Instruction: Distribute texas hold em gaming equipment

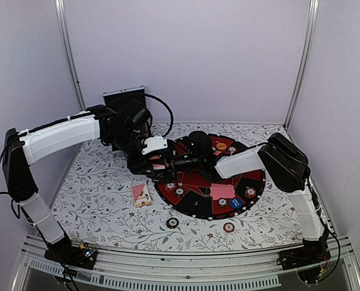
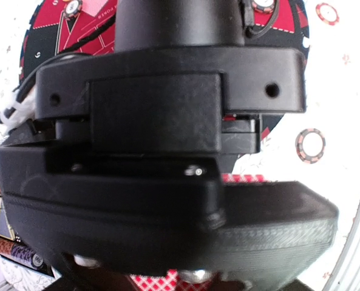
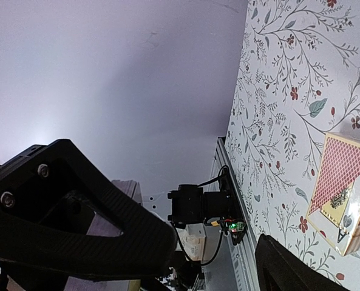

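Observation:
My left gripper [image 1: 157, 159] hovers over the left edge of the round red-and-black poker mat [image 1: 198, 206], shut on pink-checked playing cards [image 2: 161, 283]. My right gripper [image 1: 175, 162] reaches in from the right, right beside it, and its black body fills most of the left wrist view. Its fingers [image 3: 76, 230] stand open with nothing between them. The small pink card box [image 1: 141, 194] lies on the cloth left of the mat, also in the right wrist view as the card box [image 3: 343, 194]. A pink card [image 1: 222, 191], the orange button [image 1: 221, 146], the blue button [image 1: 235, 203] and striped chips [image 1: 251, 192] lie on the mat.
Two loose chips [image 1: 172, 222] [image 1: 229, 227] lie on the floral cloth in front of the mat. A silver-edged black case [image 1: 124, 97] stands at the back left behind the left arm. White walls close in the table on three sides.

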You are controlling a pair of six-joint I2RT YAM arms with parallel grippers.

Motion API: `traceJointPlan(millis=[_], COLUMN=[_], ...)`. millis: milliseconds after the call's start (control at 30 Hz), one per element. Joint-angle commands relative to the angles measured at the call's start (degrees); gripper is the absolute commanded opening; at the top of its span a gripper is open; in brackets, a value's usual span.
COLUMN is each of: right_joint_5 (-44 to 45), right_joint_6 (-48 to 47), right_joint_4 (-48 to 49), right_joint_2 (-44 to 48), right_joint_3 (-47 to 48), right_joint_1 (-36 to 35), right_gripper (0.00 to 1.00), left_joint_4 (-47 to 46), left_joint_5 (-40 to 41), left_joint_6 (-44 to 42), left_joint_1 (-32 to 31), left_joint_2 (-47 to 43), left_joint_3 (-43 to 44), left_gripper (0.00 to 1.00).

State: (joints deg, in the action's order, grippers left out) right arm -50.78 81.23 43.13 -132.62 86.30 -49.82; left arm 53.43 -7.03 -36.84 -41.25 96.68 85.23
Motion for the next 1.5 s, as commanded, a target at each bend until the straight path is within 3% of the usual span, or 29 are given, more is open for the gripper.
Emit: traceJointPlan(millis=[0,400,633,933,1467], right_joint_5=[-0.64,-0.07,0.15,0.34,0.15], right_joint_6=[-1.25,-8.21,-9.14,-10.02,-11.42], right_joint_4=[-0.53,-8.26,-8.34,-8.37,-8.96], right_joint_2=[-1.01,0.99,2.72,5.18,8.87], right_joint_3=[-0.94,-3.1,-5.35,-7.55,-10.95], right_joint_1=[0.68,2.6,3.52,4.56,6.29], right_gripper=[0.83,0.78,0.67,0.62,0.44], left_joint_4=[-0.19,-0.07,-0.07,-0.07,-0.38], left_joint_5=[-0.54,-0.11,0.08,0.28,0.6], left_joint_6=[-0.33,-0.37,-0.28,-0.41,-0.36], left_joint_1=[-0.41,-0.43,-0.32,-0.32,-0.25], left_joint_2=[0.04,-0.25,-0.44,-0.88,-1.06], left_joint_3=[2.13,2.32,1.48,0.84,-0.24], left_gripper=[0.0,0.0,0.0,0.0,0.0])
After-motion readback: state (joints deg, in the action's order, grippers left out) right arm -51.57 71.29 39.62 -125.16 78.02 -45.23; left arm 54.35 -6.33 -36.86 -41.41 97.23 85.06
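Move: Between the right hand's spread fingers lies the deck of cards, its middle roughly 1 cm left of that hand point, 1 cm below and level with it fore and aft. The card box is about 7 cm left, 1 cm back and 15 cm below; the black chip stands some 13 cm back, 4 cm right and equally low. For the left hand, still gripping the deck, its middle is about 2 cm to the right, level otherwise. Drawing back to the right off the deck, the right hand travels about 4.5 cm and eases some 2 cm forward, dipping slightly at first, then rising again. Its upper finger lies across the top card's checkered back as the gripper closes to roughly half its opening, with a small roll of the wrist. The left hand stays in place, keeping its grip on the deck. ##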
